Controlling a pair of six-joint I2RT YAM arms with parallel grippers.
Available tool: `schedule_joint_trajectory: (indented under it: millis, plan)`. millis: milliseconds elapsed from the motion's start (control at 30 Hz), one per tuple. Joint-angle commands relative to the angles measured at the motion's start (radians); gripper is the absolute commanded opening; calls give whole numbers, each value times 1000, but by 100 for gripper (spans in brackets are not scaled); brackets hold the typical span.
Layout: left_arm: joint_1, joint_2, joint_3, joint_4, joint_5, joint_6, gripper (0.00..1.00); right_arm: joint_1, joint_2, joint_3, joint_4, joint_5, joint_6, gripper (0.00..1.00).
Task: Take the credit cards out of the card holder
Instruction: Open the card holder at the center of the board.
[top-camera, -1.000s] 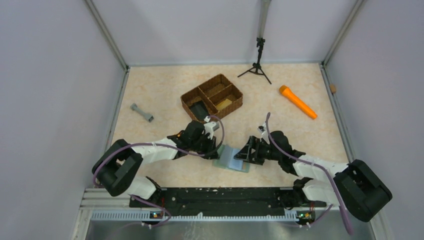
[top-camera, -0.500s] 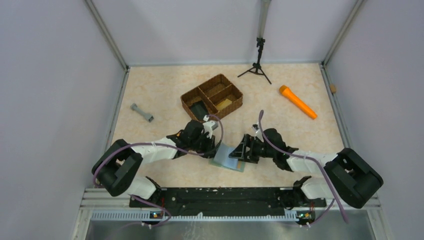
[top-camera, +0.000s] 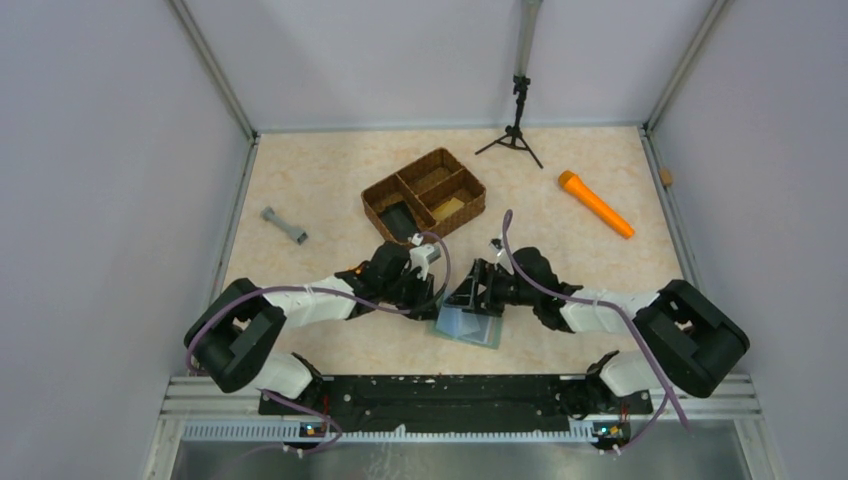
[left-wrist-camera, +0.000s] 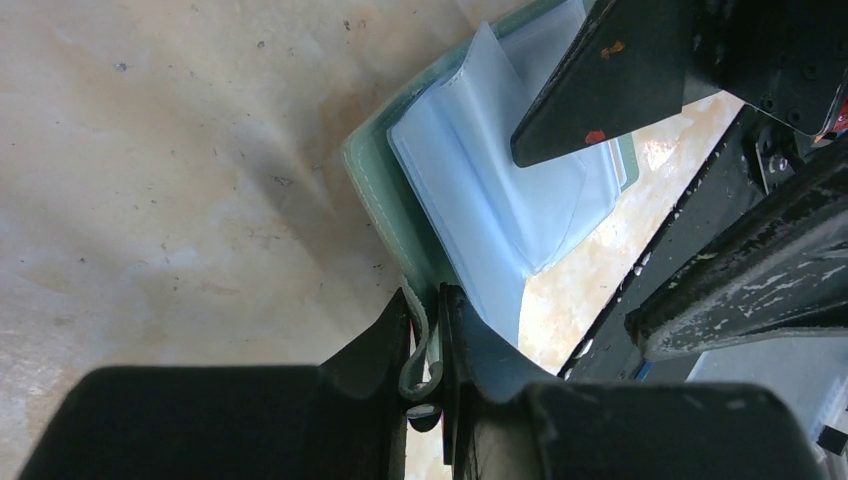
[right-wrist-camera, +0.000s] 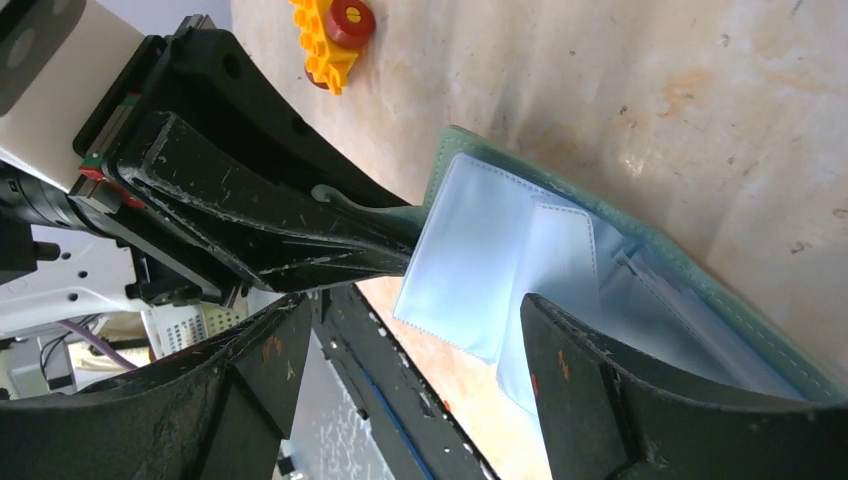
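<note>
The card holder (top-camera: 470, 324) lies open on the table between my grippers, grey-green with pale blue-clear pockets (left-wrist-camera: 490, 190). My left gripper (left-wrist-camera: 425, 345) is shut on the holder's small tab at its edge; it shows in the top view (top-camera: 436, 292). My right gripper (right-wrist-camera: 415, 320) is open and hovers over the pockets (right-wrist-camera: 500, 250), one finger (right-wrist-camera: 640, 400) in front of the inner sleeves; it shows from above (top-camera: 472, 293). The credit cards are not in sight; the pockets look pale and I cannot tell what is inside.
A brown woven three-part basket (top-camera: 425, 195) stands just behind the grippers, holding a black block and a yellowish piece. An orange cylinder (top-camera: 595, 204) lies at the back right, a grey dumbbell-shaped piece (top-camera: 284, 226) at the left, a small black tripod (top-camera: 516, 130) at the back.
My right gripper has moved left, from over the holder's right part to farther across its open pockets. The left gripper has stayed shut on the tab, and the holder has shifted only slightly.
</note>
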Motion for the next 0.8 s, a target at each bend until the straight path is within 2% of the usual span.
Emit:
schedule_joint_trajectory:
  millis: [0,167,333,433,567,633,767]
  plan:
    - [-3,1,-1,45,25,3,0,15,24,42,64,4,1,78]
    - [-3,5,-1,35,12,-1,0,15,18,44,77,-7,7,78]
    - [-3,19,11,17,-4,-4,2,14,-57,57,-57,35,-58,78]
    - [-2,14,11,12,-18,-12,16,14,-61,65,-133,59,-99,77]
    - [29,-33,-25,38,-20,-55,40,14,-32,44,-103,37,-102,76]
    - [88,-52,-74,117,71,-105,51,14,-21,34,-85,30,-102,76]
    - [173,-15,-116,245,268,-166,62,14,-19,24,-69,18,-101,75]
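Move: The left fingers have the card holder's closing tab pinched; the middle of the opened holder lies about 7 cm to their right, 2 cm back and some 2 cm lower. From there the yellow toy car is roughly 15 cm left and 6 cm farther out, and the wicker basket about 28 cm ahead and 4 cm left of the left hand. For the right hand, the holder's middle is some 3 cm back, level sideways and 5 cm below. The left hand first holds still on the tab, then dips about half a centimetre and lets go, its fingers opening to a bit over half of their range as it draws off to the left, away from the holder, by about 2 cm and slightly forward, the wrist turning several degrees. The right hand stays nearly in place over the clear sleeves with its fingers wide open, rolling only about 5 degrees. ##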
